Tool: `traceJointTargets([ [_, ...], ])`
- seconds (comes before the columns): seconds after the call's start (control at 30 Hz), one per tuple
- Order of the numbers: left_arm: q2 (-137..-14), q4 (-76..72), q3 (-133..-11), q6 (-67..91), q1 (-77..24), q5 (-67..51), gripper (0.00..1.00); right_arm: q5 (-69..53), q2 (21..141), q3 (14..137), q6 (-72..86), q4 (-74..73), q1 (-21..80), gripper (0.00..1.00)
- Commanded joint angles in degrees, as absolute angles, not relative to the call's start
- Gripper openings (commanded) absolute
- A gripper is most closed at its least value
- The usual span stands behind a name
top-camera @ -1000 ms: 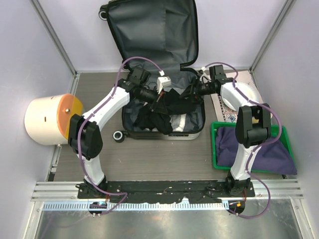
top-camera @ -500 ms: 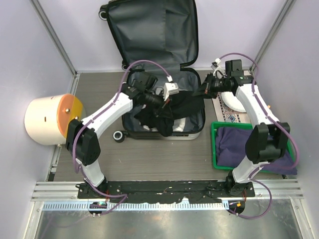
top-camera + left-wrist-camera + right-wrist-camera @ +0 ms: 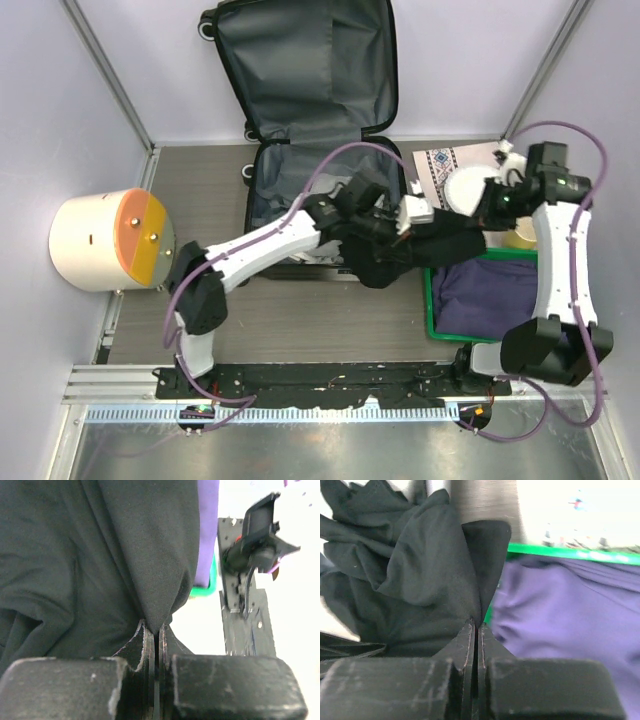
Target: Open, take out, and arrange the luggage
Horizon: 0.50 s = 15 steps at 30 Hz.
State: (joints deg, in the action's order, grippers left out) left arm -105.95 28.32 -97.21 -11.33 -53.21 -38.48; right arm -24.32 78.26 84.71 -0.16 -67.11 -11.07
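Note:
The luggage (image 3: 300, 70) lies open at the back, its lid leaning on the wall and its dark grey lined base (image 3: 285, 185) on the table. My left gripper (image 3: 428, 232) is shut on a black garment (image 3: 400, 250), held right of the suitcase. My right gripper (image 3: 472, 218) is shut on the same garment's other end. The garment hangs between them over the left edge of the green tray (image 3: 432, 325). In the left wrist view the jaws (image 3: 156, 630) pinch a fold of black cloth (image 3: 90, 555). In the right wrist view the jaws (image 3: 476, 625) pinch the cloth (image 3: 415, 570) too.
A purple cloth (image 3: 500, 290) lies in the green tray, and shows in the right wrist view (image 3: 570, 615). A cream bin with an orange lid (image 3: 110, 240) lies at the left. A white dish (image 3: 465, 185) sits on a patterned mat at the back right.
Both grippers have carried the black garment out of the suitcase and to the right, over the tray's left edge. The left arm has stretched far to the right.

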Motion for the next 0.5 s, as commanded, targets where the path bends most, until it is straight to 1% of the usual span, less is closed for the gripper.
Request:
traceJointTargets([
  [0.0,-112.66,24.35,-104.4,-4.14,-59.23,-39.29,0.0,-7.48,72.6,83.76,-14.84,-68.99,-22.04,0.01],
  [0.03,-115.72,23.21,-107.98,-3.09,-61.07,-39.55,0.02,-6.86,71.99,83.5,-17.2,-69.6,-24.24,0.01],
  [0.07,-117.67,23.2,-110.02,-2.29,-61.95,-39.72,0.07,-6.33,71.2,83.41,-21.4,-69.96,-26.43,0.01],
  [0.1,-119.25,23.29,-112.13,-0.81,-63.18,-39.9,0.18,-5.72,70.76,83.15,-24.4,-70.31,-32.46,0.01],
  [0.13,-121.88,24.25,-115.98,-0.36,-63.37,-40.86,0.38,-5.45,70.4,82.01,-27.3,-70.66,-35.22,0.01],
  [0.17,-122.6,24.34,-117.23,2.08,-63.37,-41.22,0.45,-4.67,69.44,81.04,-34.21,-70.75,-38.2,0.01],
  [0.2,-122.87,24.43,-117.94,4.37,-63.2,-41.22,0.5,-3.88,69.0,79.64,-37.5,-70.4,-43.89,0.01],
  [0.23,-122.35,23.82,-116.91,4.66,-63.11,-40.87,0.56,-3.78,68.65,76.32,-40.57,-68.66,-47.34,0.01],
  [0.27,-120.34,23.21,-115.33,4.57,-63.02,-39.56,0.59,-3.61,68.56,74.55,-43.91,-67.34,-50.16,0.01],
  [0.3,-118.76,22.51,-113.49,4.4,-62.58,-38.94,0.61,-4.13,68.9,73.05,-48.47,-64.89,-55.49,0.01],
  [0.33,-117.17,21.02,-109.38,4.31,-62.14,-38.5,0.65,-4.39,69.34,70.43,-50.78,-63.47,-57.72,0.01],
  [0.4,-112.6,19.26,-105.05,5.35,-60.05,-37.09,0.67,-4.39,71.62,68.21,-53.69,-59.79,-62.72,0.01],
  [0.47,-108.92,17.93,-99.77,8.25,-58.02,-36.83,0.69,-4.92,73.64,67.85,-53.79,-58.28,-64.42,0.01],
])
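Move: The black garment is stretched between my two shut grippers. The green tray, with the purple garment already lying in its middle, is centred about 12 cm back and 25 cm right of my left hand, 18 cm below it. From my right hand the tray's middle is some 16 cm back, 10 cm right and 18 cm down; the yellow mug stands about 13 cm right and 2 cm back, the plate 4 cm right and 7 cm ahead, both nearly 20 cm below. My right hand keeps its pinch on the black garment and swings it fast across the tray, about 24 cm right and 17 cm back, sinking late and rolling its left side down as it turns clockwise. My left hand follows about 10 cm right and 6 cm back, opens on the way to let go of its end, then eases back left and a little down. ##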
